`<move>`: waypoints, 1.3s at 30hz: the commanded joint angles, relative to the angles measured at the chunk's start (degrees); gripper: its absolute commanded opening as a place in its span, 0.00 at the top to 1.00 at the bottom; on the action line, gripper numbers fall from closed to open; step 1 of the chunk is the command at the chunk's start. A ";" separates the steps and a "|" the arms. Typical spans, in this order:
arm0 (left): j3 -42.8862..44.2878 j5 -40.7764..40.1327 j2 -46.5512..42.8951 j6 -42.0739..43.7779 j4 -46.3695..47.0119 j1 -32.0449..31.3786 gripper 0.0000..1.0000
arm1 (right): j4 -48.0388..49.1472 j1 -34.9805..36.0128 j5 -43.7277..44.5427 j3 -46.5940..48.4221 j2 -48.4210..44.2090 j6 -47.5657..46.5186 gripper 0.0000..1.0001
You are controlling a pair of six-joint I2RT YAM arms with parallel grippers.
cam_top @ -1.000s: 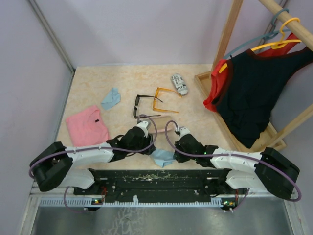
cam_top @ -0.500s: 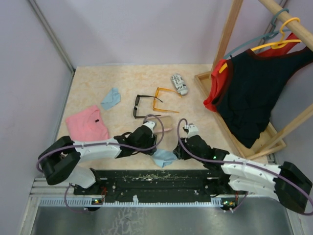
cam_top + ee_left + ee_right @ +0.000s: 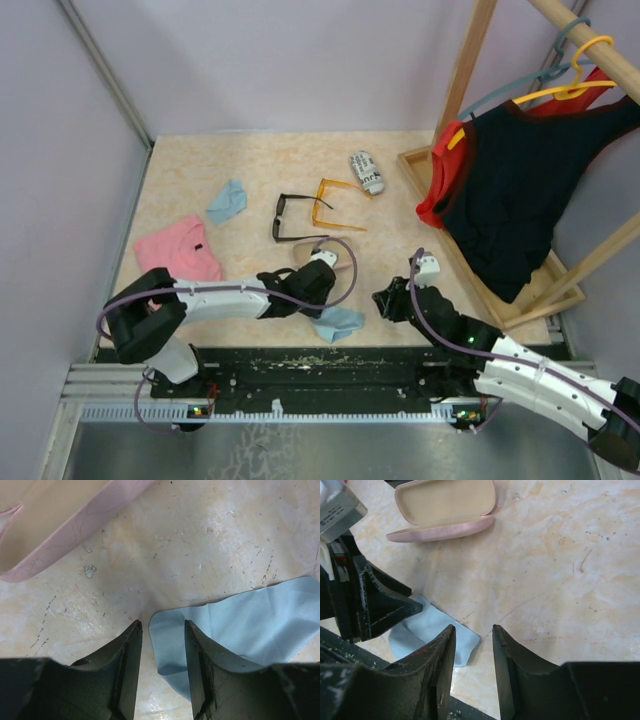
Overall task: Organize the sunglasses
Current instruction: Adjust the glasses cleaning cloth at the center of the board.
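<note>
The black sunglasses point(image 3: 288, 221) and the orange-framed sunglasses point(image 3: 338, 203) lie side by side mid-table, arms unfolded, beyond both grippers. My left gripper point(image 3: 314, 304) point(image 3: 161, 627) is open just above the table, and a corner of a light blue cloth point(image 3: 250, 615) point(image 3: 338, 322) lies between its fingertips. My right gripper point(image 3: 380, 300) point(image 3: 473, 630) hangs open and empty to the right of that cloth point(image 3: 427, 627). An open pink case point(image 3: 445, 510) point(image 3: 75, 530) point(image 3: 340, 262) lies just past the left gripper.
A black-and-white printed case point(image 3: 367, 172) sits behind the orange pair. A second blue cloth point(image 3: 227, 200) and a pink cloth point(image 3: 178, 250) lie at the left. A wooden rack point(image 3: 470, 70) with hanging clothes stands on the right.
My right gripper has opened and pulled back to the right, away from the blue cloth. My left gripper has moved right and down over the cloth's corner, its jaws narrowing slightly.
</note>
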 commanded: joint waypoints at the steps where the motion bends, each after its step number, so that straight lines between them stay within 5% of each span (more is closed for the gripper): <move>1: 1.33 -1.78 1.91 0.44 -4.13 -1.96 0.55 | -1.32 0.48 2.70 -0.24 -0.83 1.10 0.64; 18: -0.02 -1.92 6.96 -3.45 -8.17 -6.28 0.68 | -1.10 0.48 2.00 -1.49 -1.25 2.14 0.64; 29: -3.71 -1.94 4.22 -3.99 -5.47 -6.62 0.99 | -0.35 0.45 0.78 -1.40 0.34 2.65 0.64; 39: -7.06 -4.15 -1.25 -4.04 0.35 -6.48 0.99 | 0.65 0.39 -4.20 4.41 14.60 8.03 0.58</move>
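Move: The blue cleaning cloth lies almost under the left hand, its middle about 4 cm to the right, 2 cm back and 1 cm below. From the same hand, the open glasses case is some 14 cm ahead and 1 cm right, and the black sunglasses about 23 cm ahead and 6 cm left. From the right hand, the cloth's middle is roughly 12 cm left, level in reach and 9 cm below. Left fingers draw back 2 cm, shutting at the cloth's left corner, while the open right hand sinks 5 cm. ##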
